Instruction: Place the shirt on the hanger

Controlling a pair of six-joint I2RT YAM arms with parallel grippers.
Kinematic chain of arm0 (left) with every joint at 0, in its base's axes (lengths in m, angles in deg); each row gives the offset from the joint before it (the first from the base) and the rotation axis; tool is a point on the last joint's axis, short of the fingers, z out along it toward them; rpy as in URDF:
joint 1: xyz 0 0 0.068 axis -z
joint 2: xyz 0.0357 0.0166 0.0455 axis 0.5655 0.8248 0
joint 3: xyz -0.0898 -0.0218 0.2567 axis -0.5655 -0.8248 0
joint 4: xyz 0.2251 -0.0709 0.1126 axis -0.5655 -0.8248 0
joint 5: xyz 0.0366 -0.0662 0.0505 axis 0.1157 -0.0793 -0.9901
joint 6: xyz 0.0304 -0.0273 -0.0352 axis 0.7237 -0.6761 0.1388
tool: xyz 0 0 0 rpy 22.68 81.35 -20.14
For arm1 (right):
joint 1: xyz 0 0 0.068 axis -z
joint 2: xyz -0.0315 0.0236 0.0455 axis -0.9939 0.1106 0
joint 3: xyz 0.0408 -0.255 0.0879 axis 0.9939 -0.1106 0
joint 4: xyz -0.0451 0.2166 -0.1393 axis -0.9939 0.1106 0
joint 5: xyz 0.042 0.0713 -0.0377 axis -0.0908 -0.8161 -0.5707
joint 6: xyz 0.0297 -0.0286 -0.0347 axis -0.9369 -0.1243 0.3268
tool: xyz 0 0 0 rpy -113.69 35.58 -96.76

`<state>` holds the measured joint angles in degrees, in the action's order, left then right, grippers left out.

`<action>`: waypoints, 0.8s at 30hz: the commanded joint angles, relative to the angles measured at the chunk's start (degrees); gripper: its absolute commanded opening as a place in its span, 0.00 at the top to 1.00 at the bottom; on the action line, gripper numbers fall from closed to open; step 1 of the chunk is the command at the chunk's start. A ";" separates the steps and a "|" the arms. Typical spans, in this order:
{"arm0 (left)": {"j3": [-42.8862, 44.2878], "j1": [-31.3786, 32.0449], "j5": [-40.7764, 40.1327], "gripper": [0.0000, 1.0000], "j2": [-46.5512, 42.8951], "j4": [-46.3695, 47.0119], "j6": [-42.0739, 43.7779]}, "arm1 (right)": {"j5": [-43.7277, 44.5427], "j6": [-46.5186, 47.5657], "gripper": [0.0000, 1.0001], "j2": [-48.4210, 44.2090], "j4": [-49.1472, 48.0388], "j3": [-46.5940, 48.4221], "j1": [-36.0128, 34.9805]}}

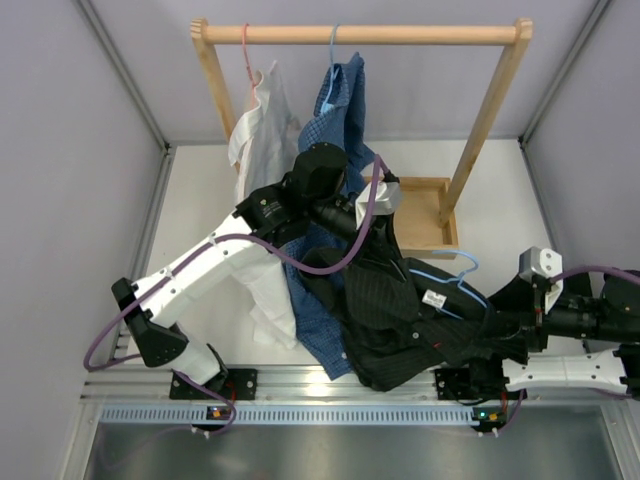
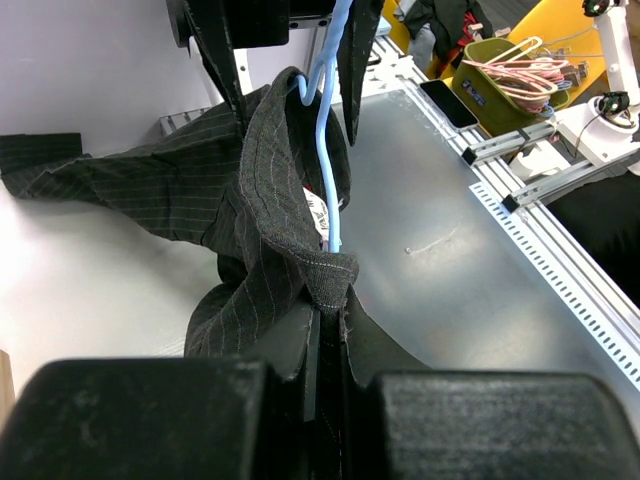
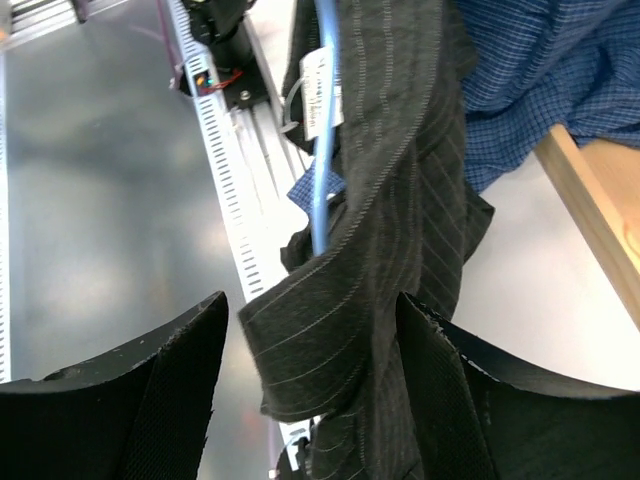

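Note:
The black pinstriped shirt (image 1: 400,320) hangs bunched between both arms over the table's near edge. The light-blue wire hanger (image 1: 452,276) runs through it, its hook poking out at the upper right. My left gripper (image 1: 378,232) is shut on a fold of the shirt (image 2: 270,200), with the hanger (image 2: 325,150) running away from its fingertips (image 2: 330,300). My right gripper (image 1: 487,330) is open. A twisted strip of the shirt (image 3: 400,200) hangs loose between its fingers (image 3: 311,298), beside the hanger wire (image 3: 322,150) and the white label (image 3: 312,80).
A wooden rack (image 1: 360,34) at the back carries a white shirt (image 1: 262,125) on a pink hanger and a blue checked shirt (image 1: 340,110) that trails down under the black one. The rack's wooden base (image 1: 425,210) is close behind. The metal rail (image 1: 300,385) edges the front.

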<state>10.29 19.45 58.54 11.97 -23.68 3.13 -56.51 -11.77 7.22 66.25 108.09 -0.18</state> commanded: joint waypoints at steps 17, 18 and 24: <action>1.31 -0.36 8.08 1.00 -0.56 1.73 -0.44 | -5.48 2.34 0.42 -3.39 -0.52 -0.64 -0.02; 1.57 -0.36 8.25 1.00 -0.55 1.64 -0.71 | -4.95 2.77 0.44 -3.21 -0.69 -0.55 -0.10; 2.54 -0.36 7.73 1.00 0.33 1.55 -1.59 | -5.12 5.93 0.62 -0.05 -5.42 -0.46 -0.02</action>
<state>10.31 19.23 62.84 12.25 -23.68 1.86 -62.06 -8.30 4.29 65.90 107.35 -0.18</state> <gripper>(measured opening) 0.065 0.414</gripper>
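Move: From the open right gripper, the black shirt's free collar edge lies almost between the fingertips, about 1 cm back and 1 cm left, at roughly the same height. The hanger's hook stands some 10 cm ahead and 3 cm left, and the shirt's white label about 4 cm ahead and 9 cm left. From the left gripper, the free collar edge lies about 13 cm right and 8 cm back, slightly below. Draw the right gripper about 2 cm back and a little right, fingers wide around the free collar edge, turning it roughly 5 degrees counter-clockwise. Then narrow the fingers over the black fabric by about a third, easing slightly forward and left. Keep the left gripper's pinch on the other part of the collar, letting it drift back about 1 cm. ##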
